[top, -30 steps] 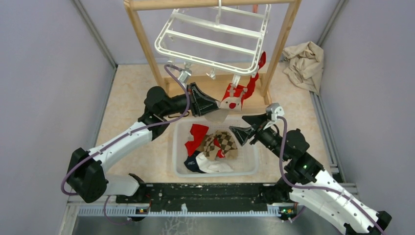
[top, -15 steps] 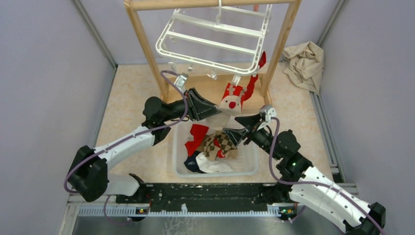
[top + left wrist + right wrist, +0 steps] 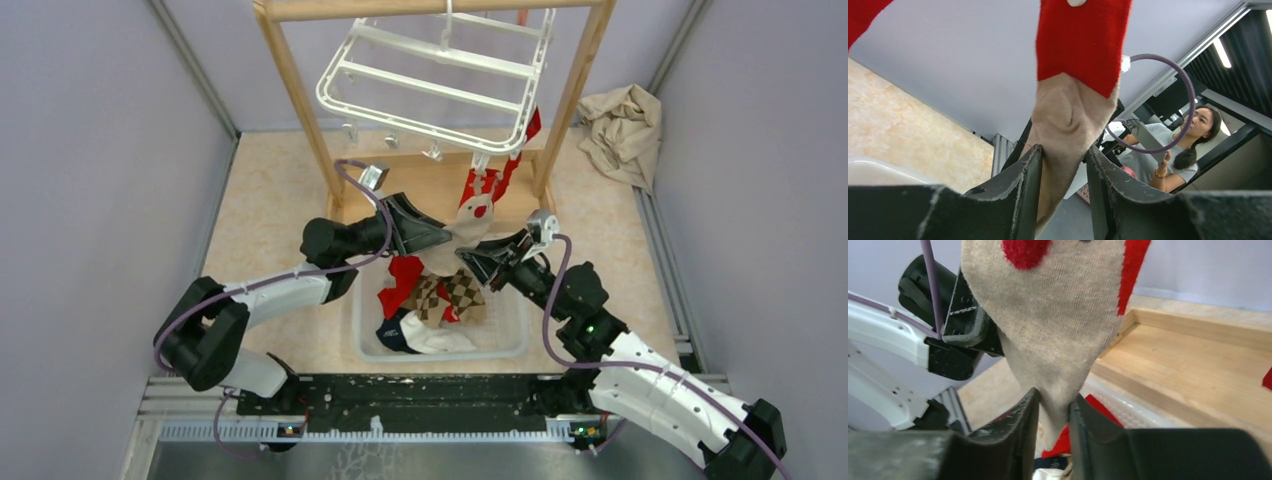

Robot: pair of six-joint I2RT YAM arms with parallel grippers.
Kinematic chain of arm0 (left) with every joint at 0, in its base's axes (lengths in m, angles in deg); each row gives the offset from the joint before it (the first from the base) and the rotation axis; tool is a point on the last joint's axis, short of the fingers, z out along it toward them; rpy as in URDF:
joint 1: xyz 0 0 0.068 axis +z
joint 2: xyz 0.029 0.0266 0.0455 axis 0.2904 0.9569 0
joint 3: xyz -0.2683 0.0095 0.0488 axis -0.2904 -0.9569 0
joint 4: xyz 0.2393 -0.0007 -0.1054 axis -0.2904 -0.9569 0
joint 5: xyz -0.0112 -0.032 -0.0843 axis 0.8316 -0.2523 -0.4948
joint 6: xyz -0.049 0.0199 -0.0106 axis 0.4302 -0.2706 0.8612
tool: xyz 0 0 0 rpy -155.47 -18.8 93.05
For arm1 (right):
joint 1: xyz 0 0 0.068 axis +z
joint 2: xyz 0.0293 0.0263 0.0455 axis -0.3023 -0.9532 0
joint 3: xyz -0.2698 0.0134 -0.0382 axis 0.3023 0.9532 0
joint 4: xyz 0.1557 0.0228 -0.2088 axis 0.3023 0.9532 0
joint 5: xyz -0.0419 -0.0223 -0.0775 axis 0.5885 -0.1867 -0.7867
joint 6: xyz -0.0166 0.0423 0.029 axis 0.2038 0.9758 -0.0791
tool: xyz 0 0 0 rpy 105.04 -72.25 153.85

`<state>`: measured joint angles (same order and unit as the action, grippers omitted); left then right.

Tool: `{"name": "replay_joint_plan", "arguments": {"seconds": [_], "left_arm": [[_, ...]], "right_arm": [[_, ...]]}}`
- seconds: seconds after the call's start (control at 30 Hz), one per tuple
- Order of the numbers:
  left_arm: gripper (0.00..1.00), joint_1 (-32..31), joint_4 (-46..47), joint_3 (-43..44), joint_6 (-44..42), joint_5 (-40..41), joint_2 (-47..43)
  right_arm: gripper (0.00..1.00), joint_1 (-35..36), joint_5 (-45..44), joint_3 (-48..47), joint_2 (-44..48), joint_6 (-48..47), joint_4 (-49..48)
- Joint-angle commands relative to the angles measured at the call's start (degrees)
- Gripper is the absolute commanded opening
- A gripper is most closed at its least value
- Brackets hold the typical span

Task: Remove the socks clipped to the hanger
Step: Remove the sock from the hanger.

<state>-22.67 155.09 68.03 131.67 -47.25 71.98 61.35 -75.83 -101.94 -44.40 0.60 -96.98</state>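
The white hanger point(image 3: 430, 75) hangs tilted from the wooden frame. One of the socks, red with a tan reindeer-face toe point(image 3: 478, 205), is clipped to its front edge and stretched down. A second red sock point(image 3: 530, 125) hangs at the hanger's right corner. My left gripper point(image 3: 445, 238) point(image 3: 1063, 150) has the tan toe point(image 3: 1068, 115) between its fingers and touches it at both tips. A thin gap runs along one finger lower down. From the right, my right gripper point(image 3: 470, 255) point(image 3: 1053, 392) is closing around the same toe point(image 3: 1053, 315), not yet pinching its tip.
A white perforated basket point(image 3: 515, 335) sits under the grippers with several loose socks point(image 3: 435, 300) inside. The wooden frame's posts point(image 3: 300, 90) and base board point(image 3: 1188, 365) stand just behind. A crumpled beige cloth point(image 3: 620, 130) lies at the back right.
My right gripper moved left to the sock's toe and is closing on it. The left gripper shifted slightly down, its jaws a little wider. The sock now hangs more stretched.
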Motion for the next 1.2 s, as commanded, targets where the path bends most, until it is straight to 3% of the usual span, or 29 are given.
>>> {"name": "replay_joint_plan", "arguments": {"seconds": [0.0, 0.07, 0.23, 0.77, 1.17], "left_arm": [[0.48, -0.53, 6.07, -0.13, 1.65, 1.14, 0.12], [0.54, -0.53, 2.57, 0.15, 0.13, 1.39, -1.0], [0.63, -0.53, -8.16, 1.96, -5.42, 1.81, -3.84], [0.7, -0.53, -37.85, 8.19, -20.94, 9.53, -12.82], [0.7, -0.55, -41.08, 9.51, -22.84, 10.25, -15.44]], "right_arm": [[0.14, -0.27, 2.07, -2.6, -1.04, 0.12, -1.91], [0.05, -0.27, 2.2, -3.67, -1.63, -0.42, -0.6], [0.0, -0.24, 0.47, -5.1, -1.38, -1.58, 3.18], [0.0, -0.24, -9.76, -13.29, -0.94, -9.53, 19.91], [0.0, -0.24, -7.24, -15.72, -0.54, -12.87, 24.4]]}}
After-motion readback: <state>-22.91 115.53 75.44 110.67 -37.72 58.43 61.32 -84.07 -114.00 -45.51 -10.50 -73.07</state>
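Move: The lower end of the reindeer sock is already between my right fingers, about 1 cm to that hand's left. It lies from my left hand some 4 cm right, 3 cm back and 4 cm lower; the left fingers are also round the foot. From my right hand, the hanger clip is roughly 10 cm ahead, 2 cm right and 15 cm up, the red sock 12 cm ahead, 5 cm right and 8 cm up, and the basket 6 cm left, 1 cm back and 24 cm down. I take the reindeer sock over from hand to hand: my right fingers snap shut on its lower end while my left fingers spread wide to release the foot. My right hand dips about 1 cm, then draws right and forward some 3 cm, its fingers tipping down; my left hand eases forward about 3 cm and slightly left, turning some 20 degrees, fingers down and counter-clockwise. ##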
